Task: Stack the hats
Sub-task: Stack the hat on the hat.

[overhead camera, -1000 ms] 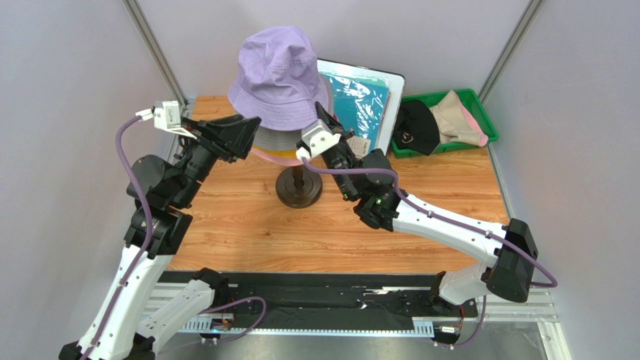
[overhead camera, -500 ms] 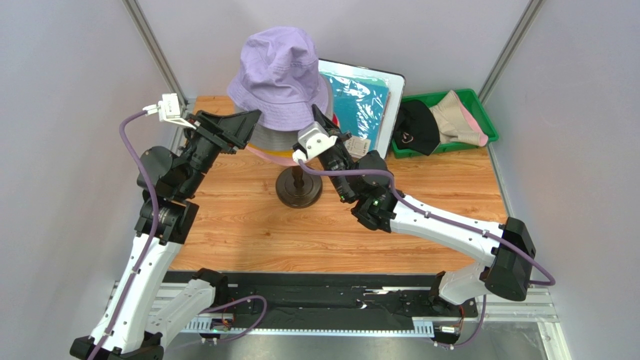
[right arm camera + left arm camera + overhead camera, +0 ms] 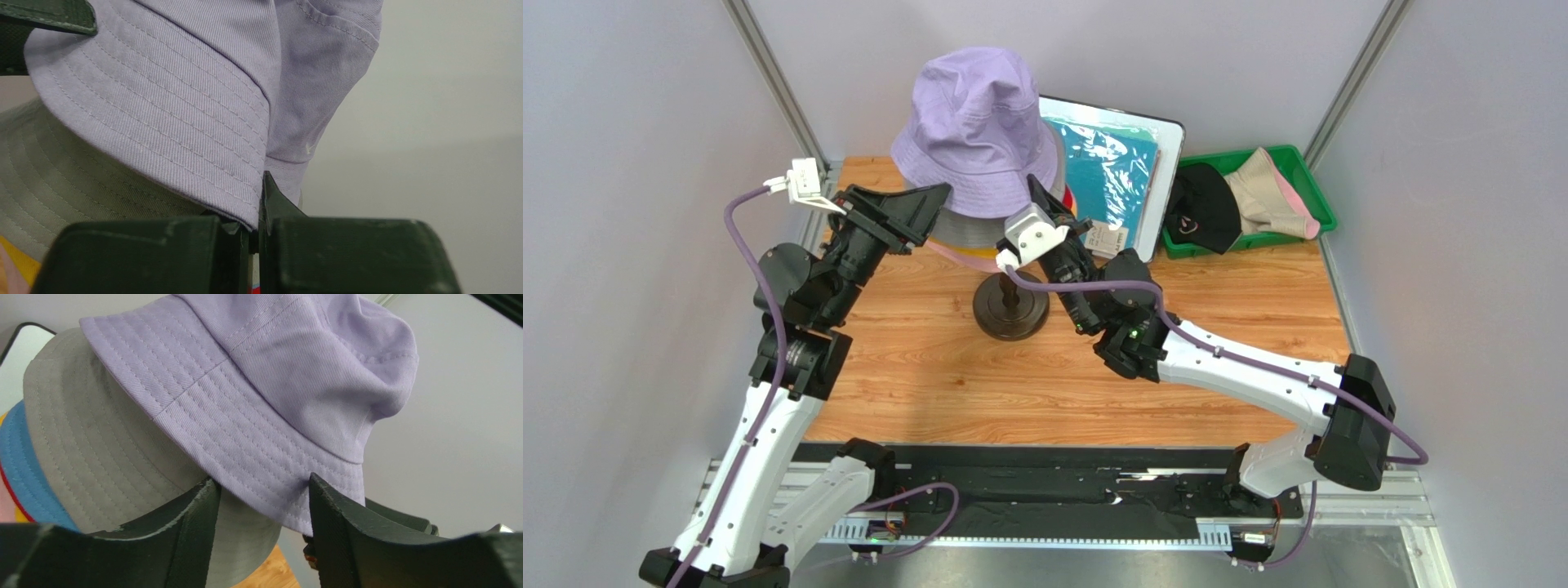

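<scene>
A lavender hat (image 3: 974, 123) tops a stack of hats on a stand with a dark round base (image 3: 1010, 308). Beneath it lies a grey hat (image 3: 92, 447), then blue (image 3: 24, 468), pink and yellow brims. My right gripper (image 3: 1043, 202) is shut on the right brim of the lavender hat (image 3: 184, 98), pinching its edge between the fingertips (image 3: 267, 199). My left gripper (image 3: 928, 202) is open at the left side. In the left wrist view its jaws straddle the lavender hat's (image 3: 258, 386) brim edge, and the right finger (image 3: 334, 520) touches the cloth.
A green bin (image 3: 1296, 162) at the back right holds a black hat (image 3: 1204, 202) and a beige hat (image 3: 1259, 184) with pink showing under it. A teal sheet in a white frame (image 3: 1112, 165) leans behind the stand. Grey walls close in both sides.
The left gripper's jaws have narrowed around the lavender brim and its arm has lowered slightly. The right gripper and the hat have shifted a little to the left.
</scene>
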Tool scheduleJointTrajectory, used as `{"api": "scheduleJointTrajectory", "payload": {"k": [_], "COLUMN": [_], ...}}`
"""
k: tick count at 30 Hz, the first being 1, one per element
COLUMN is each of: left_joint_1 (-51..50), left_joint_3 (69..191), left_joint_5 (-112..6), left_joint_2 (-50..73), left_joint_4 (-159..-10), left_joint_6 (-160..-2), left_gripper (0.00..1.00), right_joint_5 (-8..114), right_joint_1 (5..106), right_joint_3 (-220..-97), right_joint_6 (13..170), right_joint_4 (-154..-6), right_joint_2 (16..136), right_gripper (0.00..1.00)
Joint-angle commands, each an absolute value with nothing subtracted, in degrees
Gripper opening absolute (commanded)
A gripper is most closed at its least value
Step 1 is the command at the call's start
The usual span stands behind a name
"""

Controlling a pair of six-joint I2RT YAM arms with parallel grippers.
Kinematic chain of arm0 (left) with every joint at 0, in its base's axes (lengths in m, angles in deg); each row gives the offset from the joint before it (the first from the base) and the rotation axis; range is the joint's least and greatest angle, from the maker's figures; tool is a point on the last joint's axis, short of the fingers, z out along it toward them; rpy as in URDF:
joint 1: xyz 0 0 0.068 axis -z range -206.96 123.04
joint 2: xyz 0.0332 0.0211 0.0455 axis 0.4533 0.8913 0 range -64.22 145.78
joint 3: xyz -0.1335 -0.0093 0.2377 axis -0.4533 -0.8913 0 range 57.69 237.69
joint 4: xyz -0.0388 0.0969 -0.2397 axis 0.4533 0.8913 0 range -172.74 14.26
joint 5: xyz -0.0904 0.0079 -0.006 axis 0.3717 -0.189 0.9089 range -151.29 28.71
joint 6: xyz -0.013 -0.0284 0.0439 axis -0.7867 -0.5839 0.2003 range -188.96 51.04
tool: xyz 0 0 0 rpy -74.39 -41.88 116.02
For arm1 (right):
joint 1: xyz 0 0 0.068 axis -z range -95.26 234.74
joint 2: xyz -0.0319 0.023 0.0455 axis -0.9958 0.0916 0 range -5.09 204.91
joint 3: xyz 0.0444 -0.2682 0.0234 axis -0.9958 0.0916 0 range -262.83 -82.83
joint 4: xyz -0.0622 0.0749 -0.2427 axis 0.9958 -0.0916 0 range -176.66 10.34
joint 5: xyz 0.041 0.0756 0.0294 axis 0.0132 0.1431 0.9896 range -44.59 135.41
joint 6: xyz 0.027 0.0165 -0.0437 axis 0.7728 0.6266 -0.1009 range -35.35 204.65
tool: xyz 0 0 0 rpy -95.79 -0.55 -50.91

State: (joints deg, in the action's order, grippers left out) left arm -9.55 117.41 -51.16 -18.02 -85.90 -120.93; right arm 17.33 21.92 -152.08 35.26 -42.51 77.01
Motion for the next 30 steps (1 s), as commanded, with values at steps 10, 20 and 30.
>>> {"api": "scheduleJointTrajectory", "payload": {"k": [10,20,30], "left_joint_1": [-9.9,-10.2,-11.0], "left_joint_3": [111.9,106.0,102.8], "left_joint_5": [-56.6,-61.2,-65.9], "left_joint_2": [-20.1,-23.2,-25.6], "left_joint_4": [-99.5,-104.5,-92.5], "left_joint_6": [-127.3,-128.9,-124.3], "left_gripper": [0.35,0.00,0.00], "right_joint_5": [17.2,16.8,13.5], "right_joint_1": [20.3,19.6,19.6], "right_joint_3": [-151.4,-150.5,-149.4], "right_joint_6": [36.4,37.2,36.9], "right_joint_4": [-42.7,-43.3,-43.1], "right_joint_2": [78.4,78.4,78.5], "right_gripper": [0.00,0.00,0.00]}}
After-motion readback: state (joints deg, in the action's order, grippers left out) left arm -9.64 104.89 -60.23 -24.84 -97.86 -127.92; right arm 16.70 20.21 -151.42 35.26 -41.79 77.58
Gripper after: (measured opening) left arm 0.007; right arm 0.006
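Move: My left fingers are open around the near-left brim of the lavender hat. The hat's middle is some 7 cm ahead, 4 cm right and 5 cm up. The grey hat it goes onto lies about 7 cm ahead, 5 cm right and 4 cm down. From my right hand, already pinching the near-right brim, the lavender hat's middle is roughly 6 cm ahead, 6 cm left and 5 cm up, the grey hat 6 cm ahead, 5 cm left and 4 cm down. I shut my left fingers on the lavender brim between them while that hand slides about 2.5 cm left along the near side of the hat, its left side rolling down some 10 degrees; once shut, it sinks a good centimetre towards the grey hat. My right hand keeps its pinch and eases about 1 cm left, slightly back and down. ##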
